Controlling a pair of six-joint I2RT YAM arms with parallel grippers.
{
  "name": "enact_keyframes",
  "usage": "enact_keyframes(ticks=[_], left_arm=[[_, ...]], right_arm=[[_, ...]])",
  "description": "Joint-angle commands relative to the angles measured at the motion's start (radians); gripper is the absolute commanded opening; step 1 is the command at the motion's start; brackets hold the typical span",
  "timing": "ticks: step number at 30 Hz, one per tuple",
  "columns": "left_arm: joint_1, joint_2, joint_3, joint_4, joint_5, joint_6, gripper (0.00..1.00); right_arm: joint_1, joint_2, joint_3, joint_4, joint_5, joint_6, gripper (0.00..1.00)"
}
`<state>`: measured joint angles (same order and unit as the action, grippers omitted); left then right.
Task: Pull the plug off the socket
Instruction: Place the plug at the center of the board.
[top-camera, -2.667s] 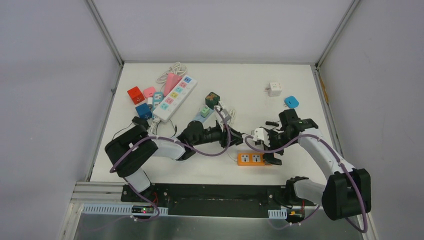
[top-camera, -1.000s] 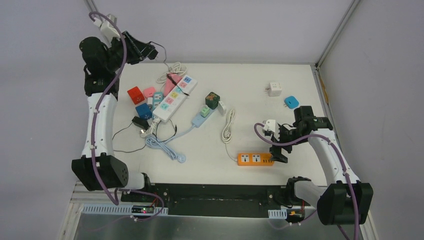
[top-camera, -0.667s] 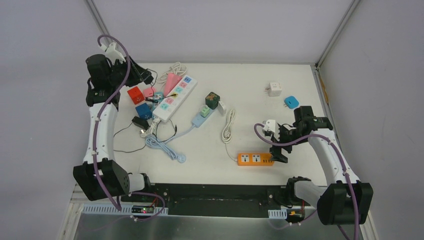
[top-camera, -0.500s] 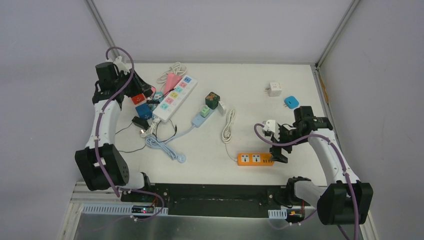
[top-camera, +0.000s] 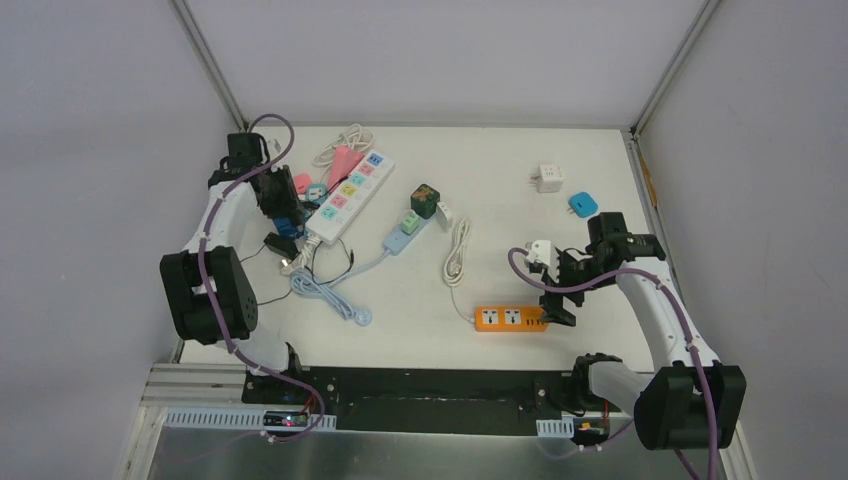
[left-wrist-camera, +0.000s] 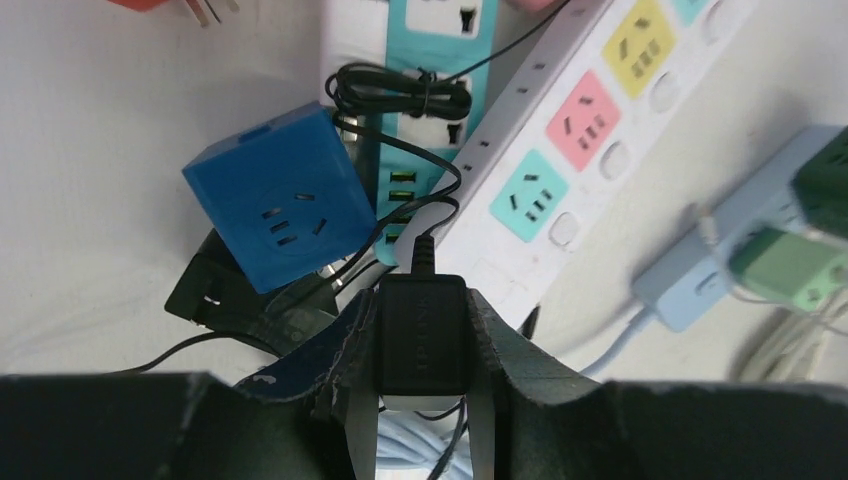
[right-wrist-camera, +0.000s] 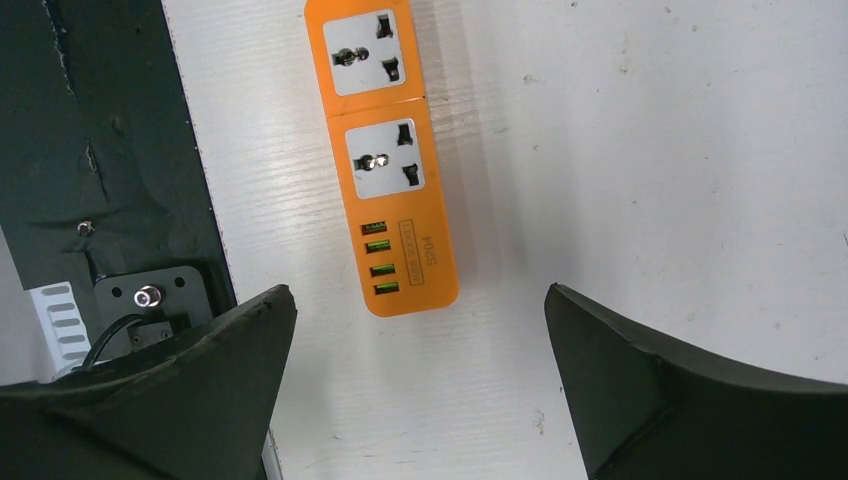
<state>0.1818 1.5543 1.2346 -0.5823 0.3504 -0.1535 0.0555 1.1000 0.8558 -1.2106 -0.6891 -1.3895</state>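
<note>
My left gripper (left-wrist-camera: 423, 400) is shut on a black plug (left-wrist-camera: 423, 335), whose thin black cable (left-wrist-camera: 400, 95) runs on over a blue cube socket (left-wrist-camera: 275, 195) and a teal strip. In the top view the left gripper (top-camera: 283, 205) hangs low over the cluster of sockets at the back left. The orange socket strip (top-camera: 512, 318) lies near the front edge, and both outlets (right-wrist-camera: 385, 160) show empty. Just above the strip's USB end, my right gripper (right-wrist-camera: 417, 290) stands wide open with nothing between its fingers; from the top it shows as the right gripper (top-camera: 555, 300).
A long white power strip (top-camera: 350, 195) with coloured outlets lies at the back left. A light-blue strip with a green adapter (top-camera: 405, 228) and a coiled white cable (top-camera: 458, 250) sit mid-table. A white cube (top-camera: 549, 177) and blue adapter (top-camera: 583, 204) are back right.
My left arm has swung down from high at the back-left corner to low over the socket cluster, still shut on the black plug. The right arm has not moved.
</note>
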Motion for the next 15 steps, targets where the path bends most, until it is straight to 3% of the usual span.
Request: enact_keyframes(ticks=[1, 7, 15], left_arm=[[-0.065, 0.040, 0.065, -0.148, -0.180, 0.123, 0.24], [-0.105, 0.021, 0.057, -0.175, -0.333, 0.144, 0.58], [-0.112, -0.083, 0.047, -0.165, -0.353, 0.144, 0.64]], right_arm=[[-0.007, 0.000, -0.001, -0.023, -0.040, -0.036, 1.00], [-0.006, 0.001, 0.000, -0.032, -0.044, -0.045, 1.00], [-0.009, -0.001, 0.002, -0.036, -0.055, -0.045, 1.00]])
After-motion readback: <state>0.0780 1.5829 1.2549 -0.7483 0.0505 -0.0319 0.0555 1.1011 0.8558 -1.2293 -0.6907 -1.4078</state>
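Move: The held plug goes to the gap at the white cable coil, about 2 cm back of the left hand, straight below by some 5 cm. Around it, from that hand: the blue cube is about 4 cm ahead and 3 cm left, the black adapter 1 cm back and 4 cm left, the white strip's near end 2 cm ahead and 5 cm right, all roughly 7 cm below. From the idle right hand the gap lies about 17 cm ahead, 60 cm left and 3 cm lower. The black plug, still pinched at first, is lowered nearly 4 cm by the left hand, which also draws back about 3 cm, into the gap between the black adapter and the white strip's near end. Partway down the fingers open wide and let go; the wrist tips and rolls some 20 degrees so that they point more steeply down, and the hand ends with a slight lift and drift left. ##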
